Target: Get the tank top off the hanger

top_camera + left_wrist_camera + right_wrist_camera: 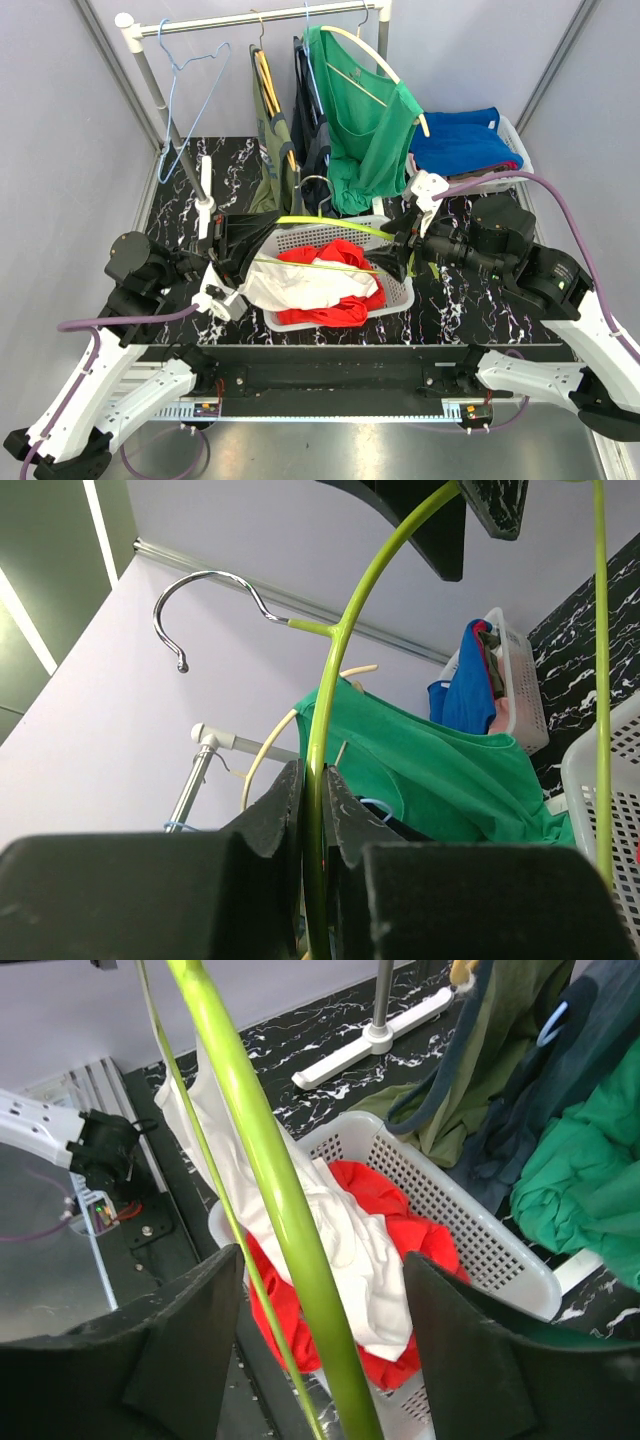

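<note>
A lime-green hanger [330,222] is held level above the white basket [400,295]. My left gripper [235,258] is shut on its wire; in the left wrist view the pads [285,805] pinch the green wire [318,730] below the metal hook [200,580]. A white tank top [290,285] drapes from the hanger's left end into the basket, over red clothing [340,310]. My right gripper [397,250] is at the hanger's other end. In the right wrist view its jaws [325,1335] straddle the thick green bar [280,1200], open, with gaps on both sides. Below lies the tank top [345,1245].
A clothes rail [250,18] at the back holds a green shirt [365,120], dark garments [310,110], an olive one [270,130] and an empty blue wire hanger [185,90]. A second basket [515,150] with blue clothes [460,140] sits at the back right.
</note>
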Robot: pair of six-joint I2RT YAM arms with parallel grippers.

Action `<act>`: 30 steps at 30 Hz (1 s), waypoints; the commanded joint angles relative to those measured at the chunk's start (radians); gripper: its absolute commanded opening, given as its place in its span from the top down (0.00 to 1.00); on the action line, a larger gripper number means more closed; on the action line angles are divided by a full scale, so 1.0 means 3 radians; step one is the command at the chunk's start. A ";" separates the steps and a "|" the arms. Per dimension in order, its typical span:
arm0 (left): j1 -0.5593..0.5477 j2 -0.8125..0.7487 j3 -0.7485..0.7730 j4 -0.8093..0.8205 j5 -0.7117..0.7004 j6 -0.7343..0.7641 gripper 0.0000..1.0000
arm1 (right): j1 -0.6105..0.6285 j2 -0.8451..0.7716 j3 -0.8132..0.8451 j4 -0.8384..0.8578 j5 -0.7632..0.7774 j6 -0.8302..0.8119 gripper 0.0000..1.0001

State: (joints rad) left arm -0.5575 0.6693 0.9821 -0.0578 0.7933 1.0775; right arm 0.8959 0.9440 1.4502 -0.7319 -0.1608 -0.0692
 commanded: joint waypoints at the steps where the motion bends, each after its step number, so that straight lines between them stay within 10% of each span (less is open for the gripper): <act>1: -0.0028 0.0003 0.0132 0.0203 0.0035 0.0085 1.00 | 0.0015 -0.0109 -0.0073 0.0067 -0.0175 -0.0035 0.43; 10: -0.0028 0.0080 0.0101 0.0203 -0.0052 0.0065 1.00 | 0.0015 -0.0334 -0.0217 0.0036 -0.0211 0.0067 1.00; 13: -0.0028 0.0070 0.0060 0.0269 -0.0062 -0.0053 0.94 | 0.0015 -0.0395 -0.0176 -0.0015 -0.0114 0.0098 1.00; 15: -0.0028 0.0060 0.0045 0.0325 -0.0057 -0.0165 0.63 | 0.0015 -0.0406 -0.0099 -0.0101 0.0080 0.0103 1.00; 20: -0.0044 0.0029 0.0142 0.0326 -0.0057 -0.0502 0.39 | 0.0015 -0.0324 0.0156 -0.0367 0.0611 0.0006 1.00; 30: -0.0044 -0.0328 -0.0066 -0.0022 -0.0476 -0.1652 0.45 | 0.0015 -0.0329 0.0581 -0.0746 0.1108 -0.0255 1.00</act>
State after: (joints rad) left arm -0.5682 0.6300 0.9958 -0.0334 0.7277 0.7864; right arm 0.9009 0.8742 1.5654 -0.9714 0.0975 -0.0956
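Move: The lime hanger's right arm runs between the right gripper's half-open fingers, within a centimetre or two of their pinch point. From that gripper, the basket sits about 10 cm ahead, 8 cm to the left and 35 cm below, and the white tank top about 7 cm ahead, 14 cm left and 27 cm below. The left gripper still pinches the hanger's left arm right at its fingertips; the tank top's middle is about 6 cm to its right, 7 cm ahead and 31 cm below. Close the right gripper on the hanger's right arm while easing back about 2 cm and slightly down, the left still holding. Then open the left fingers to let go of the hanger, lifting that hand some 2 cm and easing it left and back with a slight roll. Meanwhile carry the pinched hanger about 6 cm right, away from the left gripper, rising a little and coming forward again, wrist turning some 15 degrees clockwise. ##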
